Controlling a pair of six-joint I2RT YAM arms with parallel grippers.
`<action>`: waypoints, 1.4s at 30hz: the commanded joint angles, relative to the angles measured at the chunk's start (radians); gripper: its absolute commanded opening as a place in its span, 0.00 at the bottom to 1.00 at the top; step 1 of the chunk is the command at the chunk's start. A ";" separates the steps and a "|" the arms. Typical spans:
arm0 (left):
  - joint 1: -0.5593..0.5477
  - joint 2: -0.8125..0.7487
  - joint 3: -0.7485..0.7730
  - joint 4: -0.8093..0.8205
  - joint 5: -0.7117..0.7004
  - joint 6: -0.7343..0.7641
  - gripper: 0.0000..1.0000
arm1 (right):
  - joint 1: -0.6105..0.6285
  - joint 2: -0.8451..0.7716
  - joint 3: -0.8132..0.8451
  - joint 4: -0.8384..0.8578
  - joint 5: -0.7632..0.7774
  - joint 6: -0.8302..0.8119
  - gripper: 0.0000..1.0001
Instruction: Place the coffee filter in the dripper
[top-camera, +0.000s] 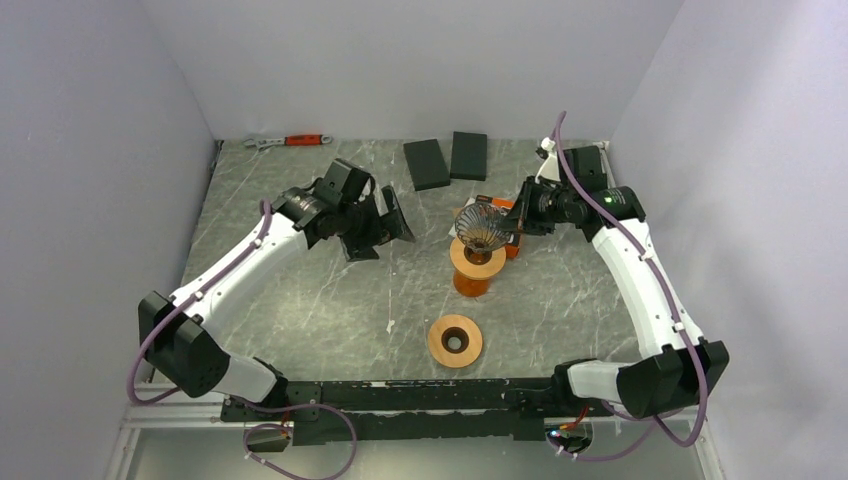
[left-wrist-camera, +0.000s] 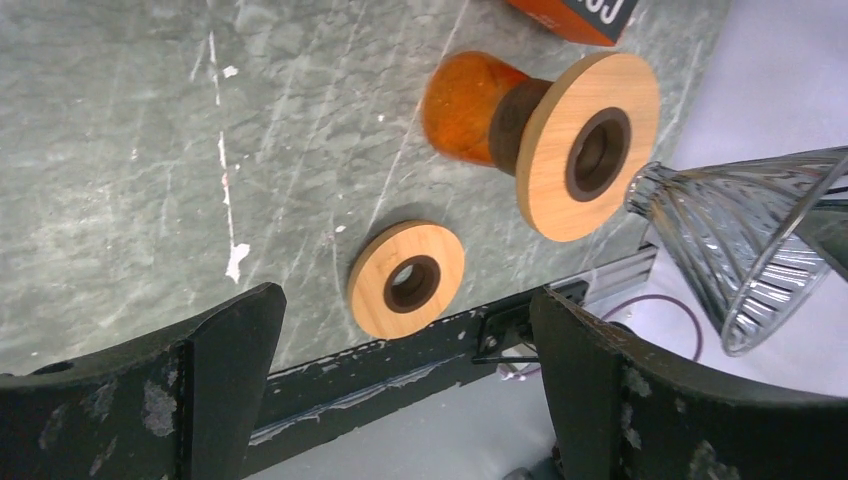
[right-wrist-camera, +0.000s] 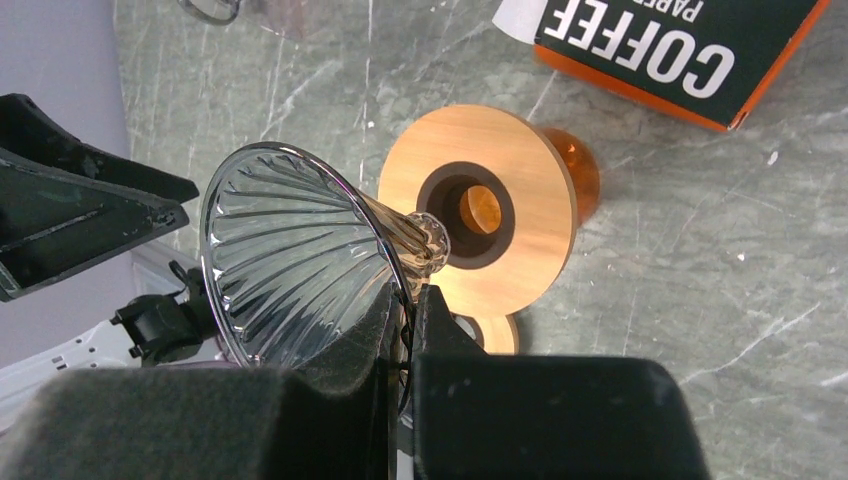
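My right gripper (top-camera: 514, 224) (right-wrist-camera: 408, 295) is shut on the rim wall of the ribbed glass dripper (top-camera: 481, 227) (left-wrist-camera: 745, 240) (right-wrist-camera: 290, 270). The dripper hangs tilted, its neck just above the wooden collar of the orange stand (top-camera: 476, 268) (left-wrist-camera: 590, 90) (right-wrist-camera: 530, 190). The left gripper (top-camera: 385, 228) (left-wrist-camera: 405, 300) is open and empty, left of the dripper and apart from it. No coffee filter is in view. An orange and black coffee filter box (top-camera: 497, 203) (left-wrist-camera: 580, 15) (right-wrist-camera: 660, 50) lies just behind the stand.
A loose wooden ring (top-camera: 437, 340) (left-wrist-camera: 375, 290) (right-wrist-camera: 495, 333) lies in front of the stand, near the front rail. Two black blocks (top-camera: 427, 163) (top-camera: 468, 155) lie at the back. A red-handled wrench (top-camera: 290, 141) rests at the back left. Walls close in on three sides.
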 joint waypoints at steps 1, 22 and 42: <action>0.024 -0.001 0.024 0.084 0.069 -0.041 1.00 | -0.003 0.005 -0.005 0.102 -0.019 0.015 0.00; 0.054 0.080 0.027 0.216 0.285 -0.112 1.00 | -0.013 -0.002 -0.146 0.178 0.010 0.027 0.00; 0.038 0.144 0.059 0.311 0.398 -0.133 0.95 | -0.024 -0.010 -0.088 0.161 -0.008 0.054 0.77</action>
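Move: Below the right hand, which still pinches the rim of the glass dripper, the wooden collar on the carafe is about 12 cm down, 5 cm to the left and 2 cm back. The coffee box lies some 12 cm farther out than the collar and 5 cm to its right. The spare ring is about 12 cm behind the collar and 3 cm to its left. From the open left hand the collar is roughly 18 cm right, 2 cm ahead and 8 cm down. Lowering the glass dripper about 5 cm with barely a centimetre of forward drift, the right hand brings its neck down into the collar's hole, stops there and opens to let the rim go. The empty left hand, kept wide open, moves about 5 cm right towards the dripper and a little forward, its fingers swinging up and to the right by nearly 20 degrees. ##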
